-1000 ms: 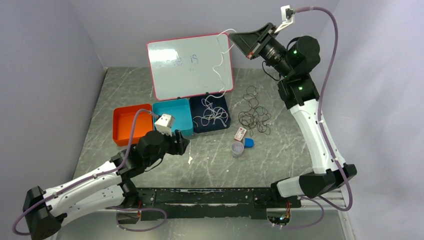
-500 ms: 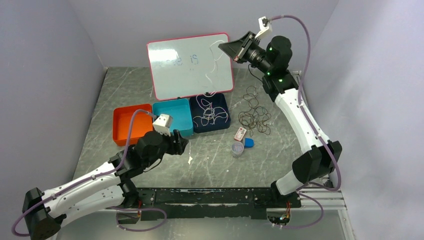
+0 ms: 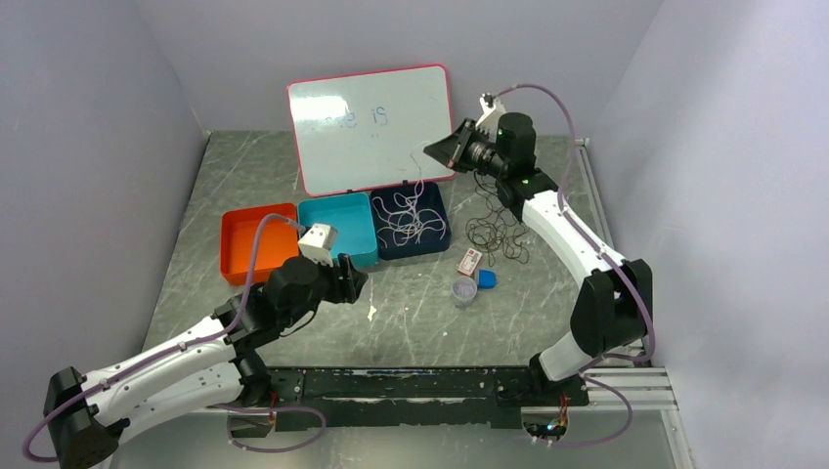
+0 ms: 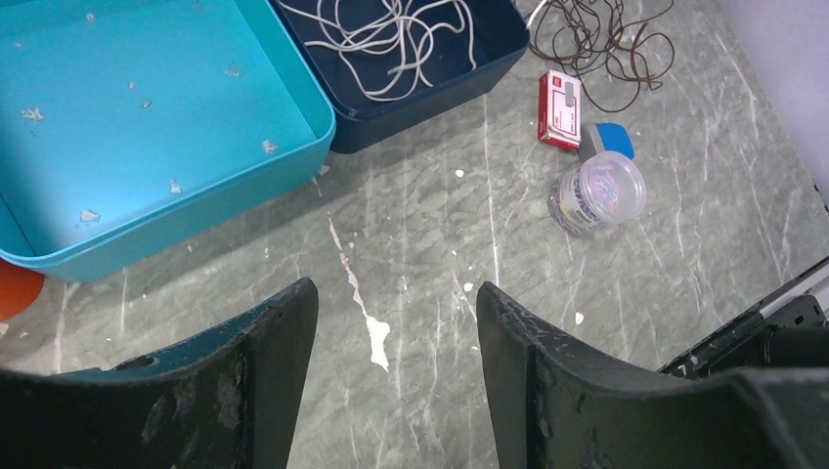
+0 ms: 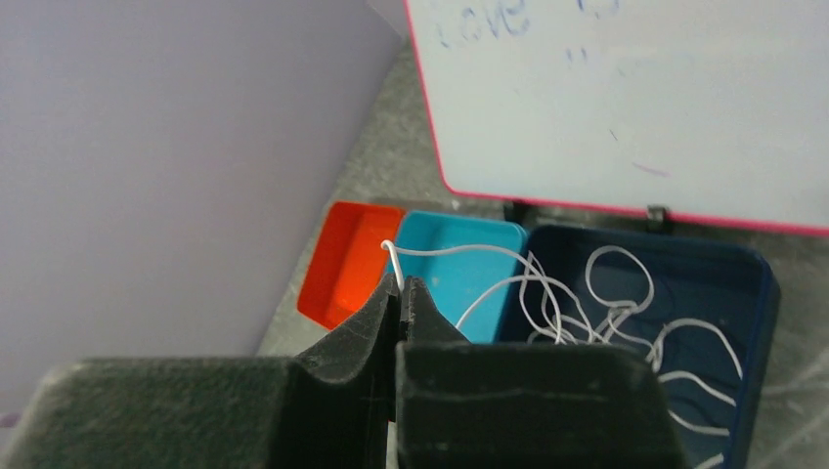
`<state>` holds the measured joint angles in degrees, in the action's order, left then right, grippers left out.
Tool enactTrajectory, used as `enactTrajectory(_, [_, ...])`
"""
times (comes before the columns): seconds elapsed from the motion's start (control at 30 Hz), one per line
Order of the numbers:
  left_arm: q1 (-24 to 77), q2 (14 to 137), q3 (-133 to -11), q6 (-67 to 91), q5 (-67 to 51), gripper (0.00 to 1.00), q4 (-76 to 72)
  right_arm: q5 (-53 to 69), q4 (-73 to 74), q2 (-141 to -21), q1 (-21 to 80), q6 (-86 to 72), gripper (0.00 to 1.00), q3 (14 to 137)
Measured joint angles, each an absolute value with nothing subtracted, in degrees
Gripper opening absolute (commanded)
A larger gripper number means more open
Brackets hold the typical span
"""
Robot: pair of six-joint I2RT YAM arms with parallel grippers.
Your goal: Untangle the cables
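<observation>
A tangle of white cables (image 3: 409, 219) lies in the navy tray (image 3: 437, 242), also seen in the left wrist view (image 4: 391, 39). My right gripper (image 3: 431, 153) hangs above the tray's back edge, in front of the whiteboard, shut on one white cable (image 5: 459, 251) that droops from its tip (image 5: 399, 287) down to the tangle. A loose heap of dark cables (image 3: 497, 227) rests on the table right of the tray (image 4: 601, 39). My left gripper (image 4: 396, 293) stands open and empty over bare table, in front of the teal tray (image 4: 147, 127).
An orange tray (image 3: 249, 244) and the teal tray (image 3: 337, 223) sit left of the navy one. A whiteboard (image 3: 371, 127) leans at the back. A small red box (image 3: 470, 262), a blue cap (image 3: 486, 278) and a clear cup (image 3: 464, 291) lie near the dark cables.
My right gripper has come down and to the left with the white cable, from high above the whiteboard to well above the navy tray. The cable has slackened into the tray. The left arm has stayed still.
</observation>
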<state>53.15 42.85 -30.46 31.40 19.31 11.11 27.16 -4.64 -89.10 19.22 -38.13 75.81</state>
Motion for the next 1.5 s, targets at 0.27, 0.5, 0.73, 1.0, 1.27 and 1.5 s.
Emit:
enactTrajectory(0.27, [53.15, 42.85, -30.46, 31.73, 19.38, 0.65, 12.21, 22.5, -1.3, -87.94, 20.4, -34.15, 0.0, 70.78])
enactTrajectory(0.5, [53.15, 43.24, -30.46, 32.1, 19.38, 0.64, 12.27, 20.93, 0.1, -88.25, 21.17, -30.94, 0.0, 70.72])
enactTrajectory(0.73, [53.15, 43.31, -30.46, 32.4, 19.38, 0.64, 12.45, 20.38, 2.39, -93.8, 23.97, -27.2, 0.0, 71.44])
enactTrajectory(1.0, [53.15, 42.85, -30.46, 32.47, 19.4, 0.64, 13.58, 15.4, 5.1, -99.0, 27.81, -22.28, 0.01, 71.46])
enactTrajectory(1.27, [53.15, 42.7, -30.46, 32.47, 19.64, 0.64, 14.09, 8.88, 7.84, -104.53, 31.03, -17.58, 0.02, 73.34])
enactTrajectory(1.5, [53.15, 42.98, -30.46, 32.47, 19.77, 0.64, 14.06, 5.15, 10.09, -109.34, 32.84, -14.33, 0.02, 74.02])
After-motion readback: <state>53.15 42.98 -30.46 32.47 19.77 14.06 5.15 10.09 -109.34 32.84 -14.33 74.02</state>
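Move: The white cable hangs from the right gripper's shut fingers. The dark blue box it is taken to lies about 29 cm below that gripper, 3 cm to its left and 2 cm back. The teal box stands some 15 cm left of the dark one, level with it; the brown cable lies about 18 cm right of the dark box, also level. The matchbox is some 9 cm to the gripper's right and 10 cm back. From the left gripper the dark box is roughly 17 cm ahead, 7 cm right and 15 cm below. Lower the right gripper about 25 cm down into the dark blue box, easing off briefly early on, then sinking steadily and working slightly left. As it sinks, tip the fingers down some 40 degrees towards the box floor. Keep them shut, letting the white cable settle onto its own coils. ##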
